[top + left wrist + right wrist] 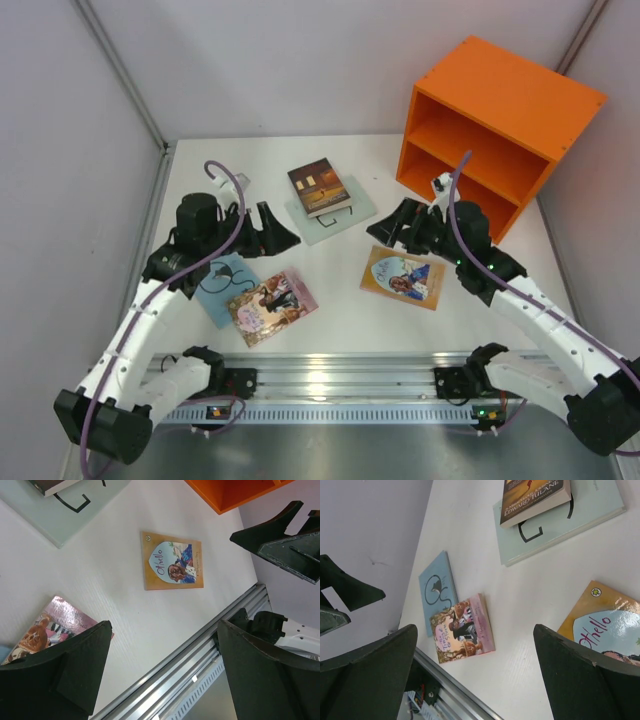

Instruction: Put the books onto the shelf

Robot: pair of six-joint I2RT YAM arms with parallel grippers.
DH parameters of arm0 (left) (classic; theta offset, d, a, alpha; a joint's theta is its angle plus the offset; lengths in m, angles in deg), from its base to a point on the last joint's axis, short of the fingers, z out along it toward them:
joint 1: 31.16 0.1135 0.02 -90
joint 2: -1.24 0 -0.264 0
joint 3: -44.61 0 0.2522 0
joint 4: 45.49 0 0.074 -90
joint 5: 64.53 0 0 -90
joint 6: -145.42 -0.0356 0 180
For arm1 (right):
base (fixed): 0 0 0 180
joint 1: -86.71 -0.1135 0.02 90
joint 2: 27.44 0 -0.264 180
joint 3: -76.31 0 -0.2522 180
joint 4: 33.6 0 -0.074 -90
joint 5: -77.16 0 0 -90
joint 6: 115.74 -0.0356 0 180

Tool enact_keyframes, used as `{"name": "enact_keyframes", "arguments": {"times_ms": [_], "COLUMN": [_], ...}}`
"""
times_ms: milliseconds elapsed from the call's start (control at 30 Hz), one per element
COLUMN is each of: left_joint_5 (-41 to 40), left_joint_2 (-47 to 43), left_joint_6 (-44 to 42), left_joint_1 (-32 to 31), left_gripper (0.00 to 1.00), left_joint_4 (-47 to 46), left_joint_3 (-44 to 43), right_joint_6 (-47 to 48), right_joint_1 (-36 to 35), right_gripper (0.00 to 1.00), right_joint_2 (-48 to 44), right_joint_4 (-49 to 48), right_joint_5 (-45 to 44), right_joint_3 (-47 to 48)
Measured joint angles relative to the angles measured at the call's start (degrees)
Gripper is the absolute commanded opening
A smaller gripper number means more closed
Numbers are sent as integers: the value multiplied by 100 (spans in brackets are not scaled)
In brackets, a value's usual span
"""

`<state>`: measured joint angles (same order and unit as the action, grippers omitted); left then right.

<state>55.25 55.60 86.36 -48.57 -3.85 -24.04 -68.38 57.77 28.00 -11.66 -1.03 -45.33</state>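
The orange shelf [500, 120] stands at the back right, its two compartments holding nothing. A dark brown book [320, 187] lies on a pale green book [340, 220] at the table's middle back. An orange-edged book [403, 277] lies flat right of centre. Near the front left, a pink book [272, 306] overlaps a light blue book [218, 290]. My left gripper [275, 230] hovers open beside the green book, above the table. My right gripper [388, 225] hovers open in front of the shelf. Neither holds anything. The right wrist view shows the pink book [462, 629] below its open fingers [375, 670].
An aluminium rail [330, 385] runs along the near edge with both arm bases on it. White walls close in the left and right sides. A purple cable [225, 180] loops over the left arm. The two grippers face each other across the middle of the table.
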Motion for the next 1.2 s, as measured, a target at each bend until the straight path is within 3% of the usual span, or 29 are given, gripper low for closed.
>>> {"name": "enact_keyframes", "arguments": {"times_ms": [400,467,567,667,1200], "left_joint_5": [-870,-984,-1010,-975,-785], "left_joint_2": [-48,-50,-74,-155,-295], "left_joint_6": [-219,-299,-367,-367,-302], "left_joint_1": [85,188,267,269,271], "left_gripper": [92,92,92,91,91], "left_joint_4": [697,901,1038,1082,1123], "left_joint_3": [-424,-551,-702,-704,-411], "right_joint_6": [-107,-203,-492,-887,-2719], "right_joint_1": [0,0,0,-2,-299], "right_gripper": [100,99,88,83,75], "right_joint_2": [667,1075,1851,2667,5313], "right_joint_4": [-179,-455,-1095,-1862,-4597], "right_joint_5": [-297,-369,-433,-468,-1165], "right_joint_3": [291,431,566,584,914]}}
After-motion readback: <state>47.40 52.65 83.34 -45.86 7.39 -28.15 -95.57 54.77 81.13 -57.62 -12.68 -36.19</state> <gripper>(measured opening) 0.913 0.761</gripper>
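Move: The Edward Tulane book, lying on the green book, is about 28 cm ahead of my right hand, 16 cm to its left and 20 cm below. The green book's middle is some 24 cm ahead and 12 cm left; the Othello book is almost level, about 1 cm ahead and 7 cm to the right, both some 22 cm down. From my left hand the Tulane book lies roughly 31 cm ahead, 9 cm right and 22 cm below. With my right hand I reach forward about 16 cm towards the near right corner of the Tulane book, soon sinking some 12 cm and working 9 cm left as I go. I roll the hand's left side up, turn it clockwise and tip the fingers down, narrowing them by about a quarter, still empty. My left hand shifts some 4 cm left, out of the way. ##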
